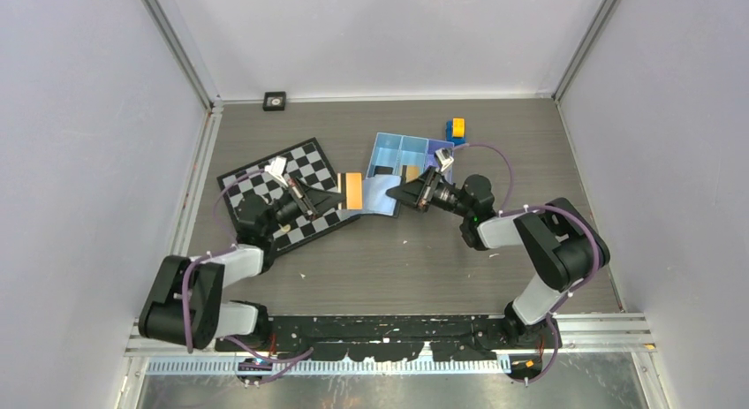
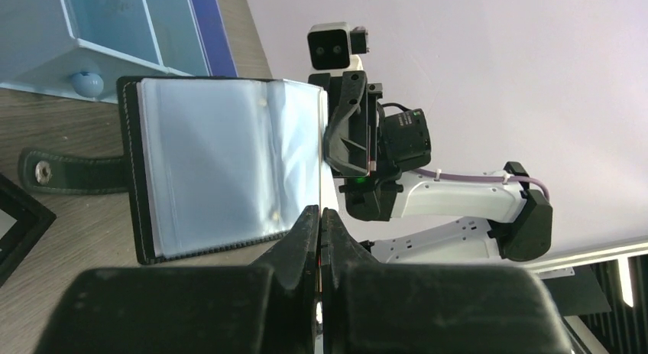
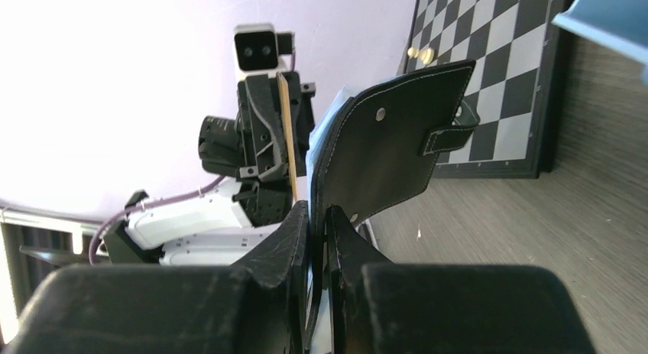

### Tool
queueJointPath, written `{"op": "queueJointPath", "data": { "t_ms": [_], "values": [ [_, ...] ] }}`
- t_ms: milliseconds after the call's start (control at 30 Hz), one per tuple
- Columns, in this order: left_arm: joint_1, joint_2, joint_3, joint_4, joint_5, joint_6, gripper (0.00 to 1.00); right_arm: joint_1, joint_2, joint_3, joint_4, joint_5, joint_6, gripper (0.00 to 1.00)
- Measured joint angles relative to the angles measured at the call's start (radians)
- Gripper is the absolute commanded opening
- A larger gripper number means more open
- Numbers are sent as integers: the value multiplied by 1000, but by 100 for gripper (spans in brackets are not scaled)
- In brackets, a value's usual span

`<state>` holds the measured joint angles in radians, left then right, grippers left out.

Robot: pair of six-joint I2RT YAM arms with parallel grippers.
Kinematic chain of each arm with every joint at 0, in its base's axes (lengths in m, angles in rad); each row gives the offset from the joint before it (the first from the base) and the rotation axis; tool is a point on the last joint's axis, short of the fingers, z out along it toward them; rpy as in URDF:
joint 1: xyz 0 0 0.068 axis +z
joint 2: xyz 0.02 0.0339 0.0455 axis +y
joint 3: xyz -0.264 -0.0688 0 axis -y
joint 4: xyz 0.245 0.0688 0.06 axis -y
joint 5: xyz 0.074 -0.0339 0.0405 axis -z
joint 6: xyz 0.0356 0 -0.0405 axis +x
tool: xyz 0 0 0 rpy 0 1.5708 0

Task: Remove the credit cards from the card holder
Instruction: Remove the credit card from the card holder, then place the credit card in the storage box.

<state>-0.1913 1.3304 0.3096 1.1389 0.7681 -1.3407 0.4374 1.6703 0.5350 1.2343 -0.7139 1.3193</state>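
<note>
The card holder (image 1: pixel 380 195) is held open above the table, its pale bluish sleeves (image 2: pixel 229 163) facing up and its black cover (image 3: pixel 390 147) and strap underneath. My right gripper (image 1: pixel 399 193) (image 3: pixel 317 216) is shut on the holder's right edge. A gold-orange credit card (image 1: pixel 353 190) sticks out at the holder's left edge and appears edge-on (image 3: pixel 288 132) in the right wrist view. My left gripper (image 1: pixel 334 197) (image 2: pixel 320 216) is shut on that card. Whether the card's end still sits in a sleeve I cannot tell. No silvery-grey card shows.
A chessboard (image 1: pixel 283 197) lies under the left arm. A light-blue compartment tray (image 1: pixel 411 148) stands just behind the holder, with a small tan item (image 1: pixel 411 172) in it. Yellow-and-blue blocks (image 1: pixel 456 129) sit behind the tray, and a small black square (image 1: pixel 275 101) at the back wall.
</note>
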Motion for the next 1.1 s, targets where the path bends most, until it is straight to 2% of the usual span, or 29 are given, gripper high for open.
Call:
{"op": "queueJointPath", "data": {
  "t_ms": [367,500,833,1100],
  "values": [
    [3,-365,-1,-428,-130,226,0,-32,-68,-14,-127,40,-43,0],
    [3,-409,10,-528,-175,288,0,-32,-68,-25,-144,39,-44,1],
    [-31,-210,155,-576,-241,304,0,-32,-90,-70,-272,45,-94,1],
    [-250,-37,312,-595,-375,356,0,-32,-89,-79,-333,85,-112,0]
  ]
}}
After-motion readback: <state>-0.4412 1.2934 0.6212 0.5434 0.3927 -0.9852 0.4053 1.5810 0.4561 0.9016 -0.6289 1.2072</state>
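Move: The left gripper holds the orange credit card; the blue-purple box it goes to stands about 15 cm ahead and 15 cm to its right, some 17 cm below. The open card holder is about 6 cm right, 1 cm ahead and 2 cm below; the chessboard lies roughly 14 cm left and 6 cm ahead, 20 cm down. From the right gripper, which pinches the card holder, the box is about 15 cm ahead, 5 cm right and 16 cm below. Keep the card pinched and draw the left gripper a little left, back and up off the card holder, then swing it forward and right towards the box, ending some 4 cm farther out and 5 cm farther right, fingers tipping down about 15 degrees. Meanwhile shift the right gripper slightly right, then lower it about 6 cm, fingertips dipping, still pinching the holder. ##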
